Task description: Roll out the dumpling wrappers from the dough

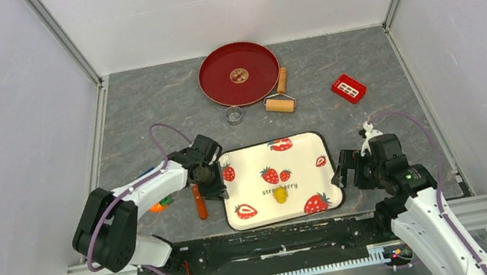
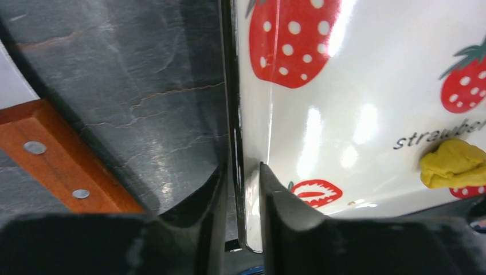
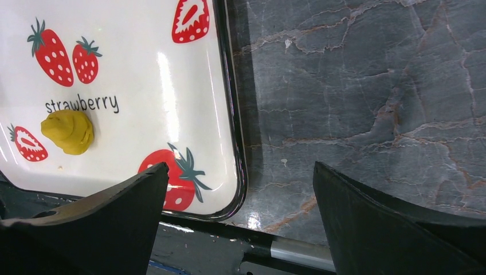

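Note:
A lump of yellow dough (image 1: 280, 194) (image 2: 453, 163) (image 3: 67, 132) lies on the white strawberry tray (image 1: 304, 153) near its front. The red plate (image 1: 216, 85) at the back is empty. My left gripper (image 1: 216, 180) (image 2: 242, 167) straddles the tray's left rim, one finger on each side. Its jaws stand narrowly apart, with a sliver of gap beside the rim. My right gripper (image 1: 343, 169) (image 3: 240, 164) hovers wide open over the tray's front right corner, holding nothing.
A wooden rolling pin (image 1: 280, 97) and a metal ring cutter (image 1: 234, 115) lie in front of the red plate. A red box (image 1: 348, 88) sits at the back right. A knife with an orange handle (image 1: 199, 202) (image 2: 57, 154) lies left of the tray.

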Tool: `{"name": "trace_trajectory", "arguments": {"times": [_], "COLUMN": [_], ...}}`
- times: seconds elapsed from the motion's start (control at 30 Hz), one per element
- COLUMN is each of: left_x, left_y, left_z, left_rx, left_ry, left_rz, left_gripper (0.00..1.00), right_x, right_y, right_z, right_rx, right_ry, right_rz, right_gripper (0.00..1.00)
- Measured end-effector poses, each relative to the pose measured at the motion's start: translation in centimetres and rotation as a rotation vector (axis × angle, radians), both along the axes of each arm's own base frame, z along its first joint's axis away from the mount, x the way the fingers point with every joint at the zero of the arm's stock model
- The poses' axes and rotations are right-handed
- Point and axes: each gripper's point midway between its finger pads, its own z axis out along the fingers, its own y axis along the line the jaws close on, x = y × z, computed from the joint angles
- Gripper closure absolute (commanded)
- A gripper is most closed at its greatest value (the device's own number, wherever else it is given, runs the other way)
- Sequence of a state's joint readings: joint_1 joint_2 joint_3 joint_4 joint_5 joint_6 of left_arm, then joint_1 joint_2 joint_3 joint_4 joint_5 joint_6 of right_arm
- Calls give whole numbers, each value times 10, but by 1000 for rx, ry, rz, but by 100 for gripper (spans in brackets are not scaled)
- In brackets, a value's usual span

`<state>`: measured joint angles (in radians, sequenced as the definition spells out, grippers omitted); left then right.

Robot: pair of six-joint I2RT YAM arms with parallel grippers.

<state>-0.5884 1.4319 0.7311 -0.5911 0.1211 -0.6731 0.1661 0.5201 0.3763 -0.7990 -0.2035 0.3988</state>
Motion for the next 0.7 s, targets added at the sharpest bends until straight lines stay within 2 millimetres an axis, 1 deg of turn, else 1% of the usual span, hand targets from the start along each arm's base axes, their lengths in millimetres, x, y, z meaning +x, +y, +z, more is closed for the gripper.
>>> {"name": "trace_trajectory", "arguments": {"times": [0.1, 0.17, 0.27, 0.47, 0.57, 0.7], "left_x": [-3, -6, -6, 5, 8, 8], "left_y": [7, 10, 9, 1, -4, -14], "left_z": [-1, 1, 14, 62, 90, 132], "left_rx": [31, 42, 16, -106, -184, -337], "left_ry": [7, 10, -28, -206, -308, -462], "left_rz": [-8, -10, -21, -31, -34, -51], "left_gripper": [51, 48, 41, 31, 29, 29], "right_x": [0, 0, 0, 4, 8, 18], "right_y": [0, 0, 0, 2, 7, 12], "right_z": [0, -1, -2, -1, 0, 3], "right_rx": [0, -1, -1, 8, 25, 41], "right_ry": [0, 4, 11, 7, 5, 15], "right_rz": [0, 0, 1, 5, 15, 33], "right_gripper": [2, 2, 2, 2, 2, 2]}}
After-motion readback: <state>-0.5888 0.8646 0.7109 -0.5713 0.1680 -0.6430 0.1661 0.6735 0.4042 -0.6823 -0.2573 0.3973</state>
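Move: The left fingers straddle the tray's left rim near its front corner; the tray's middle is about 17 cm to their right and 1 cm farther out, with the dough roughly 16 cm right and 3 cm back. The scraper lies some 8 cm left and 4 cm farther out. From the right hand, the roller lies about 26 cm ahead and 13 cm left, the dough 18 cm left and 4 cm back; both are a few centimetres lower. The left fingers let go of the tray's rim, spreading wide; after easing about 1 cm left, the hand lifts fast by roughly 13 cm, straight up off the rim, its fingertips tilting forward some 30 degrees. Late on, the right hand, still wide open, starts forward and left, about 2 cm, towards the roller. ##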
